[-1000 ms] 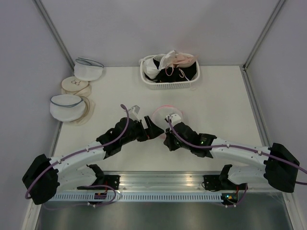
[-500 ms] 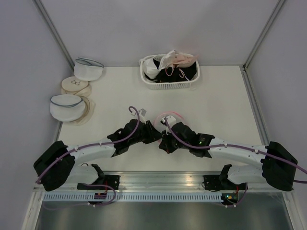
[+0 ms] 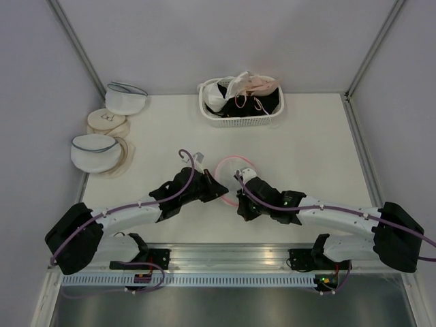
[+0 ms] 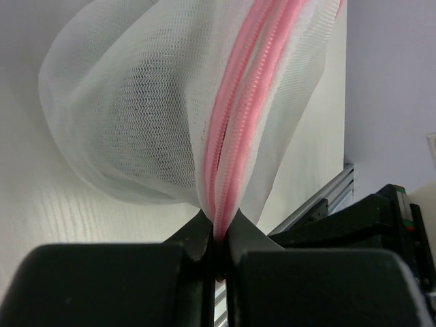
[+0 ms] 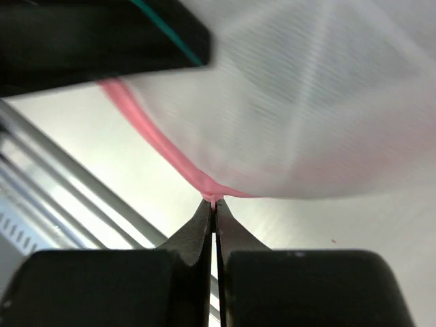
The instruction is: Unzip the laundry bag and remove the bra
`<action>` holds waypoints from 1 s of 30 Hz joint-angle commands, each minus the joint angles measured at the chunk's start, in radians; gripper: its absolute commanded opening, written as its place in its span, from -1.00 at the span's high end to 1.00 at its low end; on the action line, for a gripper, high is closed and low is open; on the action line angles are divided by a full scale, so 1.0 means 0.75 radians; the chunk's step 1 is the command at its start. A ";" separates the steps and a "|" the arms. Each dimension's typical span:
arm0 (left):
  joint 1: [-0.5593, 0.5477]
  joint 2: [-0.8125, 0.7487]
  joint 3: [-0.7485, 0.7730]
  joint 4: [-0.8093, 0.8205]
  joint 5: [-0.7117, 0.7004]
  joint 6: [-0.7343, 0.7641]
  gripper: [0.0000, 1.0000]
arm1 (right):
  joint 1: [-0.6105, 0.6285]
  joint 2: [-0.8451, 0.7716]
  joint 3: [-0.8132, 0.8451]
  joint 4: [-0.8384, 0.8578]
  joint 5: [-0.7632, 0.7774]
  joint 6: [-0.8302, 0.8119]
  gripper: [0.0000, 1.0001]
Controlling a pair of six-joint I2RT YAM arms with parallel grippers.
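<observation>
The laundry bag (image 3: 230, 174), white mesh with a pink zipper rim, lies at the table's near middle between my two grippers. My left gripper (image 3: 221, 192) is shut on the pink zipper rim (image 4: 228, 136), pinching both zipper edges together. My right gripper (image 3: 239, 199) is shut on a small pink tab (image 5: 215, 199) at the bag's rim (image 5: 157, 139). No black shows through the mesh (image 4: 143, 122). A black bra (image 3: 236, 103) lies in the white basket (image 3: 240, 121) at the back.
The basket also holds a white bra (image 3: 218, 97) and a pale pink bra (image 3: 262, 84). Two white mesh bags with blue-grey trim (image 3: 126, 98) (image 3: 94, 151) and beige pads (image 3: 107, 122) sit at the left. The metal rail (image 3: 231, 257) runs along the near edge.
Both grippers closed in on the bag and then drew slightly apart. The pink rim now shows as a fuller ring. Both stay shut on it.
</observation>
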 commanded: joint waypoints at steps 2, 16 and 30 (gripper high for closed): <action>0.058 -0.055 0.062 -0.047 0.008 0.119 0.95 | 0.003 0.020 0.032 -0.237 0.217 0.078 0.99; 0.254 0.198 0.284 -0.161 0.640 0.571 0.95 | -0.189 0.106 0.114 -0.240 0.917 0.123 0.99; 0.303 0.409 0.456 -0.273 1.055 0.761 0.95 | -0.361 0.318 0.229 -0.076 1.154 -0.039 0.99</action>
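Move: Just inside the near edge of the laundry bag's pink rim, the right fingers already pinch the zip; the rim's far right side, where the pull leads, is some 12 cm ahead and 4 cm to the right. The bag's middle is about 8 cm ahead and 2 cm left of them, and the left fingertips about 4 cm ahead and 6 cm left. The left hand, already gripping the rim, has the bag's middle roughly 5 cm ahead and 3 cm to its right, slightly below. Dragging the pinched zip pull along the pink rim, the right hand starts off rightwards with a small dip, then sweeps forward as well, about 13 cm forward and 10 cm right in all, its fingers swinging clockwise from left-forward to nearly straight ahead. The left hand keeps its pinch on the rim, easing some 4 cm forward and a little right while turning about 30 degrees clockwise. ##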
